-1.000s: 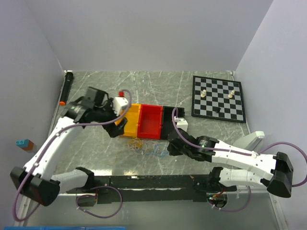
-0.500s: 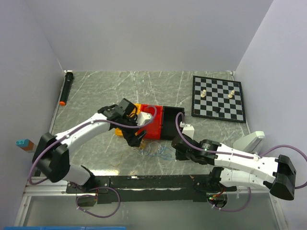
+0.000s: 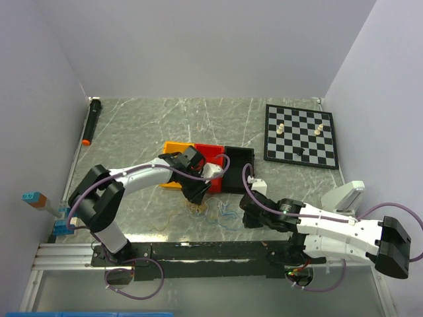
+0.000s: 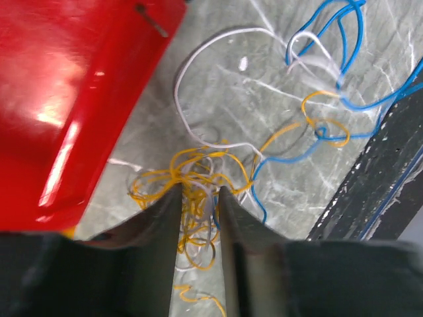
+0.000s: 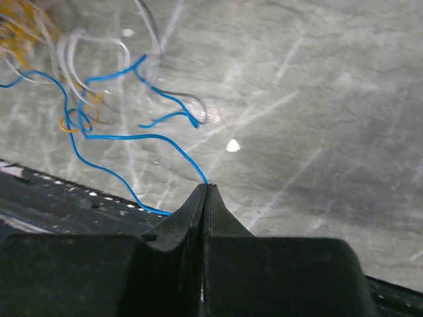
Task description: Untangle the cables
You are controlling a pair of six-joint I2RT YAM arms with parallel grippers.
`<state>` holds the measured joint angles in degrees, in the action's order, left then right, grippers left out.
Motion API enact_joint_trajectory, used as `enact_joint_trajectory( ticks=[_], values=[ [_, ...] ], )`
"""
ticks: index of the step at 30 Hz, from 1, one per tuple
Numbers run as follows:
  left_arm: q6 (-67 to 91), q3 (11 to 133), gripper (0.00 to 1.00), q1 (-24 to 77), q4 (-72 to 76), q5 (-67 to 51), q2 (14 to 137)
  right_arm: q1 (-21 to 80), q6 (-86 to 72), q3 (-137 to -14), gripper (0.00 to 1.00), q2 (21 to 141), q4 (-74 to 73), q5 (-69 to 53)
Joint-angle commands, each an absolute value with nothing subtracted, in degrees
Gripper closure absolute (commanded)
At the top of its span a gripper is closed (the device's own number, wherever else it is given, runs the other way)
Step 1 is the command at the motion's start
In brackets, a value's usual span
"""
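Note:
The cables [image 3: 213,210] lie in a loose tangle of thin yellow, blue and white wire on the marble table, just in front of the bins. In the left wrist view my left gripper [image 4: 198,190] stands over the yellow knot [image 4: 193,173]. Its jaws have narrowed to a small gap, with yellow and white strands between them. A white loop [image 4: 198,66] and blue loops [image 4: 344,39] spread beyond it. My right gripper [image 5: 206,187] is shut on the end of the blue cable [image 5: 119,137], low over the table to the right of the tangle [image 3: 246,214].
A yellow bin [image 3: 173,146], a red bin [image 3: 206,153] and a black bin [image 3: 239,156] stand in a row behind the tangle. A chessboard [image 3: 301,135] with a few pieces lies at back right. A black marker [image 3: 90,122] lies at far left, and a black rail [image 3: 211,251] runs along the near edge.
My left arm swung right from the yellow bin and came down over the yellow knot, its jaws narrowing from wide open. The right gripper drifted slightly nearer with the blue cable.

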<state>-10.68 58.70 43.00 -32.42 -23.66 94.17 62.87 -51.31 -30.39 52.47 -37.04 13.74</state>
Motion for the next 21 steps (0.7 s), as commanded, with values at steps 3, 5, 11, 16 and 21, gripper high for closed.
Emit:
enact_joint_trajectory(
  ticks=[3,5,11,16,21],
  values=[
    [-12.0,58.8,0.88,45.1,-34.4,-22.6,95.3,63.3,-48.0,-30.2,1.00,50.9,-33.0,12.9],
    [-13.0,59.6,0.99,45.1,-36.8,-21.6,95.6,63.3,-47.7,-30.9,1.00,50.8,-33.4,13.4],
    [-16.3,57.6,0.99,43.3,-42.4,-17.2,88.1,63.3,-46.7,-35.4,1.00,47.4,-38.2,17.0],
    [-21.7,54.8,0.99,35.6,-49.4,-11.6,79.0,63.3,-44.9,-41.7,1.00,44.0,-43.7,21.1],
    [-28.2,48.4,0.99,28.3,-52.7,-6.3,70.7,63.2,-44.9,-46.1,1.00,43.2,-48.2,24.4]
  ],
)
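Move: The yellow-and-white tangle sits practically between the left hand's parted fingertips, perhaps 1 cm back and 2 cm below. From that hand, the red box is about 10 cm ahead and 3 cm right, the yellow box 11 cm ahead and 6 cm left, and the loose blue loops some 9 cm right and 4 cm back, all slightly lower. From the right hand, still gripping a blue cable, the tangle lies about 14 cm left, 5 cm ahead and 3 cm below. The left fingers shut on top of the yellow-and-white tangle and pinch it while the hand eases back about 1 cm; then that hand sweeps left some 11 cm, past the near side of the red box towards the yellow one, rising and tilting about 15 degrees. The right hand keeps its pinch on the blue cable and lifts it roughly 10 cm, drifting forward and tilting its fingers outward. ##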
